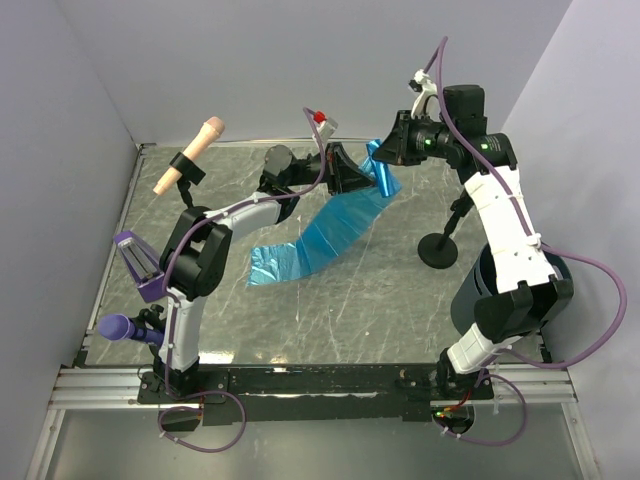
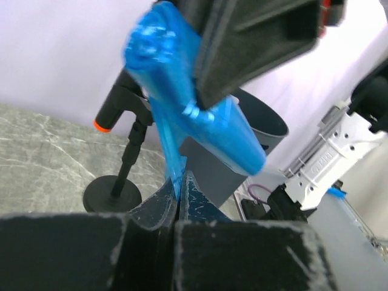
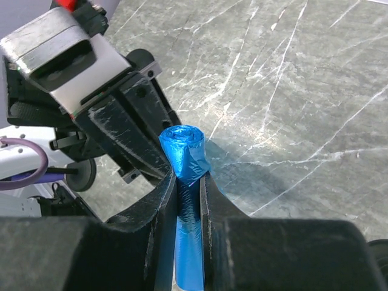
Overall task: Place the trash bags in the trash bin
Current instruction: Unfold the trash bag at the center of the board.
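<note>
A tight blue roll of trash bags is held above the back of the table, with my right gripper shut on it. From the roll a long crinkly blue sheet hangs down and trails onto the marble table toward the left. My left gripper is shut on a thin edge of that blue film just under the roll. The two grippers nearly touch. The dark trash bin stands at the right, partly hidden under my right arm, and its rim shows in the left wrist view.
A black microphone stand with a round base stands just left of the bin. A tan microphone is clipped at the back left. A purple microphone and a purple holder sit near my left arm. Walls close in on three sides.
</note>
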You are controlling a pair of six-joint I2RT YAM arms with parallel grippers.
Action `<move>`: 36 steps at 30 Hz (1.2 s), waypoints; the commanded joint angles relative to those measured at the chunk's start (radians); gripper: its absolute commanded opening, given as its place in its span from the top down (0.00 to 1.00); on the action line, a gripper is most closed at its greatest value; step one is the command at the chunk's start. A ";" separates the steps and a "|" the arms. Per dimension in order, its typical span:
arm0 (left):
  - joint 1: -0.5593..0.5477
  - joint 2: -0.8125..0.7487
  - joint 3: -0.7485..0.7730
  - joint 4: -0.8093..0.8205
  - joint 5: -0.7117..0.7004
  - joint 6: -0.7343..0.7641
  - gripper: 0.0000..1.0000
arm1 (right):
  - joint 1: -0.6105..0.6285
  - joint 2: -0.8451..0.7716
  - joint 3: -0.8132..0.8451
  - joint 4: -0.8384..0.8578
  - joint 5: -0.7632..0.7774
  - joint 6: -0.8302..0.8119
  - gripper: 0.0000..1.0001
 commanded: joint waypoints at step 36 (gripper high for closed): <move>-0.024 0.021 0.090 -0.019 -0.097 -0.013 0.60 | -0.085 -0.009 -0.011 0.045 -0.154 0.024 1.00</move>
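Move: The rolled part of the blue trash bag, held in the right fingers, is at the right hand point. From the left hand, pinching film just under it, the roll's middle lies about 2 cm ahead, 2 cm to the right and some 5 cm above. The bag's loose end lies on the board roughly 14 cm back, 20 cm to the left and 30 cm below the left hand. The black stand is about 11 cm back and 15 cm right of the right hand, some 28 cm below. Still pinching the film just under the roll, the left hand draws it back about 2.5 cm, turning slightly clockwise, then opens its fingers to nearly half and comes forward again by about as much, ending a little higher. The right hand keeps its grip on the roll, first sinking about 1.5 cm, then shifting 1 to 2 cm to the right and forward. ##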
